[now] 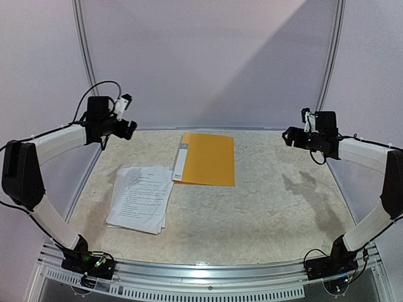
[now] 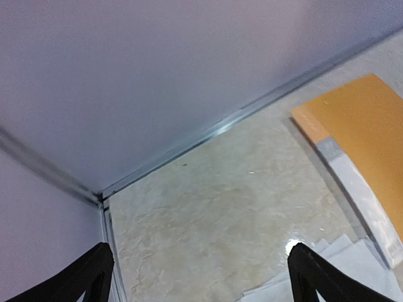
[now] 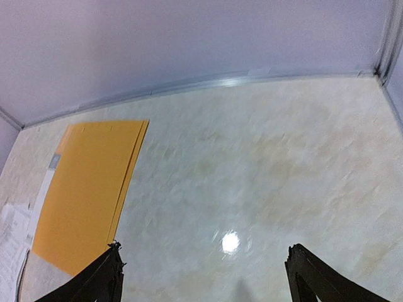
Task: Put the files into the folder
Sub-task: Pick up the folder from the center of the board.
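Observation:
The folder (image 1: 206, 158) lies shut and flat at the back middle of the table, orange-yellow with a white spine strip on its left edge; it also shows as the folder (image 2: 368, 132) and the folder (image 3: 88, 189). The files (image 1: 141, 198), white printed sheets in a loose stack, lie to its front left, with corners of the files (image 2: 340, 274) and the files (image 3: 11, 236) visible. My left gripper (image 1: 128, 128) hangs open high over the back left corner. My right gripper (image 1: 288, 135) hangs open high at the back right. Nothing sits between either pair of fingers (image 2: 94, 277) (image 3: 315, 277).
The table (image 1: 271, 207) has a beige marbled top with a metal rail along the back wall (image 2: 208, 135). White enclosure walls rise behind and at the sides. A bright lamp reflection (image 3: 230, 241) shines on the surface.

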Available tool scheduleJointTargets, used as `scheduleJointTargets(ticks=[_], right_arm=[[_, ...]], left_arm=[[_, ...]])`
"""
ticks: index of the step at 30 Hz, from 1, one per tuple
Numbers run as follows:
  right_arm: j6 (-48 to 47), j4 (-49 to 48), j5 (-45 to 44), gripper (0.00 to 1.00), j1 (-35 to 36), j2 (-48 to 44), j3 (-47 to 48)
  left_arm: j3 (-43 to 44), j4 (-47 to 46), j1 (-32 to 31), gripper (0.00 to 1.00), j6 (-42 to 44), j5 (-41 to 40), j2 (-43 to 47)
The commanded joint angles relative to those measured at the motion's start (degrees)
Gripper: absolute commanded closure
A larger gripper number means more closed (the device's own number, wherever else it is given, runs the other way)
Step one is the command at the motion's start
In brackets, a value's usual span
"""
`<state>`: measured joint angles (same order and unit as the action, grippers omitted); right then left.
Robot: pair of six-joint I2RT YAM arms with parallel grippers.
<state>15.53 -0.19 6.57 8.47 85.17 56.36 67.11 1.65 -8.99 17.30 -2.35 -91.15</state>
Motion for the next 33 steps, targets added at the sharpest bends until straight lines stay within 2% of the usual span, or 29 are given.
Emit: scheduleJointTargets(ticks=[1, 5, 8, 12, 18, 27, 33], right_arm=[[8.84, 10.91, 5.79, 0.10, 4.96, 4.27, 2.22], [15.05, 9.60, 8.29, 0.14, 6.59, 7.88, 3.58], [16.66, 8.68, 8.80, 0.14, 7.90, 10.11, 3.80], [17.48, 7.08, 9.62, 0.14, 9.22, 11.48, 3.54], [18.46, 4.41, 9.79, 0.13, 9.51, 11.84, 2.86], [18.91, 2.42, 10.82, 0.13, 9.50, 12.98, 3.50], [18.77, 2.99, 10.94, 0.13, 9.53, 13.02, 3.20]], left_arm=[[7.56, 30.95, -17.82, 0.04, 23.01, -2.51, -5.69], [9.63, 33.66, -30.27, 0.09, 30.60, -15.71, -12.08], [8.04, 27.43, -36.30, 0.11, 36.84, -26.05, -16.22], [4.93, 17.57, -41.06, 0.15, 45.04, -34.05, -19.95], [2.57, 16.92, -42.42, 0.21, 45.02, -33.50, -22.37], [0.21, 4.46, -42.20, 0.28, 48.40, -34.03, -25.18], [0.02, 0.03, -41.56, 0.31, 49.65, -34.01, -26.02]])
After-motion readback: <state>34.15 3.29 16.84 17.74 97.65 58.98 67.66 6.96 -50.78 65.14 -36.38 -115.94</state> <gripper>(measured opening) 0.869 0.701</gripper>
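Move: The folder lies well to the left hand's right, its middle some 33 cm right, 6 cm ahead and 21 cm below; its near spine-side corner is about 21 cm right, 10 cm back and 21 cm below. The papers sit closer, roughly 18 cm back, 5 cm right and 22 cm below that hand. From the right hand, the folder's middle is about 35 cm left, 10 cm ahead and 18 cm below. The folder's near spine-side corner is what the left hand swoops to, over 20 cm right, nearly as far down and about 12 cm back overall, slowing low beside it. It rolls some 70 degrees, left side up, turns clockwise, and its wide-open fingers part-close; contact can't be seen. The right hand also nears the folder, left and down, tipping downward, fingers open. ##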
